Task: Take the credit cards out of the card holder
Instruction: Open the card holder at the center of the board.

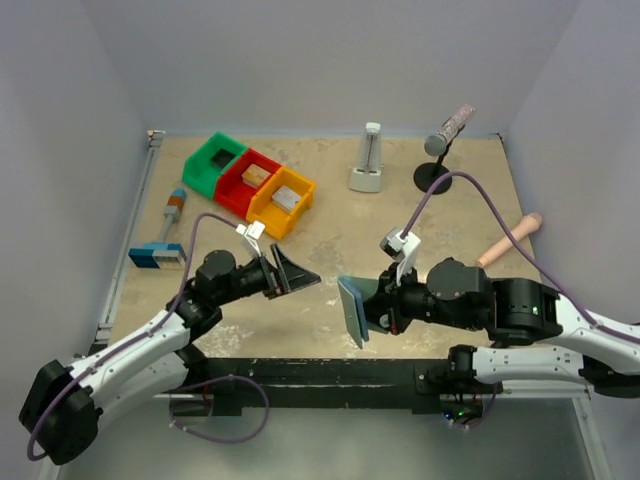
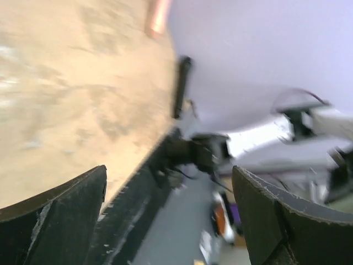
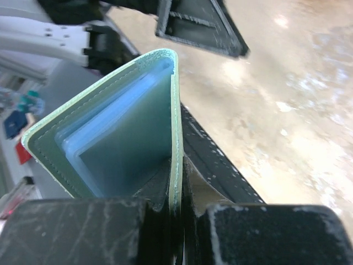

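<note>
The card holder (image 1: pixel 352 311), a thin light blue-teal wallet, hangs upright on edge above the table's front edge. My right gripper (image 1: pixel 373 308) is shut on one of its panels. In the right wrist view the card holder (image 3: pixel 176 105) is pinched between my right gripper (image 3: pixel 185 168) and stands slightly open, with a pale blue credit card (image 3: pixel 116 130) showing inside it. My left gripper (image 1: pixel 303 278) is open a short way left of the holder, pointing toward it and apart from it. Nothing lies between the wide fingers of my left gripper (image 2: pixel 169 172) in its blurred wrist view.
Green (image 1: pixel 212 165), red (image 1: pixel 247 181) and orange (image 1: pixel 283 201) bins sit at the back left, all with small blocks. A blue-and-white block with a handle (image 1: pixel 160 250) lies at the left edge. A white stand (image 1: pixel 367 162), a microphone (image 1: pixel 446 138) and a pinkish cylinder (image 1: pixel 510 240) are at the back right.
</note>
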Tool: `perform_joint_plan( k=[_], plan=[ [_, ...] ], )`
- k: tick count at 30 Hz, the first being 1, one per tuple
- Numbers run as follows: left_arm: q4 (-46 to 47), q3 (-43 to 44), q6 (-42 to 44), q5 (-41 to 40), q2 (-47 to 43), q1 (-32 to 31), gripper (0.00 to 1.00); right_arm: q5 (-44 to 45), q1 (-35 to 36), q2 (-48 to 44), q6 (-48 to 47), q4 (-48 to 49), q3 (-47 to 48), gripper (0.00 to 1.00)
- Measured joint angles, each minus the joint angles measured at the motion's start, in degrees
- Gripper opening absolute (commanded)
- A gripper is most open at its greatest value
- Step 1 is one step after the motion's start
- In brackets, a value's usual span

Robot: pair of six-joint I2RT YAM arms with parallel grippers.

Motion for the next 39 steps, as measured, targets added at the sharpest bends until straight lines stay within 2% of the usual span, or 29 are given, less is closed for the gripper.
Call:
perform_joint_plan(
  k=[4,7,11,15,17,21,24,31,39],
  plan=[
    [-28.76,14.78,7.61,-16.57,-0.92,-0.28,1.0,5.79,0.0,3.28,0.83,-6.73,4.11,0.0],
    [-39.19,21.66,10.34,-24.28,-0.39,-0.26,1.0,8.92,0.0,5.25,1.79,-9.25,5.42,0.0],
    [-46.8,22.08,11.78,-28.37,-2.97,-0.26,0.97,11.78,0.0,7.74,3.54,-12.41,6.01,0.0],
    [-36.35,9.64,11.34,-22.82,-12.24,0.0,0.98,12.5,0.0,8.76,4.68,-13.53,5.99,0.0],
    [-31.93,5.66,11.04,-18.12,-13.53,-0.07,0.99,12.48,0.0,8.48,5.22,-13.35,5.9,0.0],
    [-24.0,5.31,11.74,-9.88,-8.98,-1.4,1.0,11.96,-0.02,6.62,6.21,-11.85,4.28,0.0],
    [-19.8,5.31,12.68,-6.51,-9.9,-4.17,1.0,10.23,0.0,4.5,7.04,-9.46,1.6,0.0],
    [-15.15,4.94,14.12,-3.89,-17.07,-5.7,1.0,8.04,0.0,2.86,8.76,-6.14,-1.77,0.0],
    [-13.57,3.65,14.95,-2.69,-19.91,-6.51,1.0,7.08,0.0,1.27,9.7,-3.34,-3.69,0.0]
  ],
)
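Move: The card holder, already ajar in my right fingers, is about 10 cm to the right of my open left hand, 9 cm back and some 9 cm above. From my right hand its middle is about 4 cm left, 1 cm back and 1 cm lower. The yellow bin stands roughly 24 cm ahead of my left hand, 6 cm left and 15 cm below. With its fingers staying wide open, my left hand first swings about 5 cm forward and left, then turns back, dips a little and rises to finish about 5 cm back and 6 cm higher beside the holder's free edge, fingertips tipped up some 20 degrees. My right hand keeps its pinch, lowers the holder about 4 cm and turns slightly clockwise. ##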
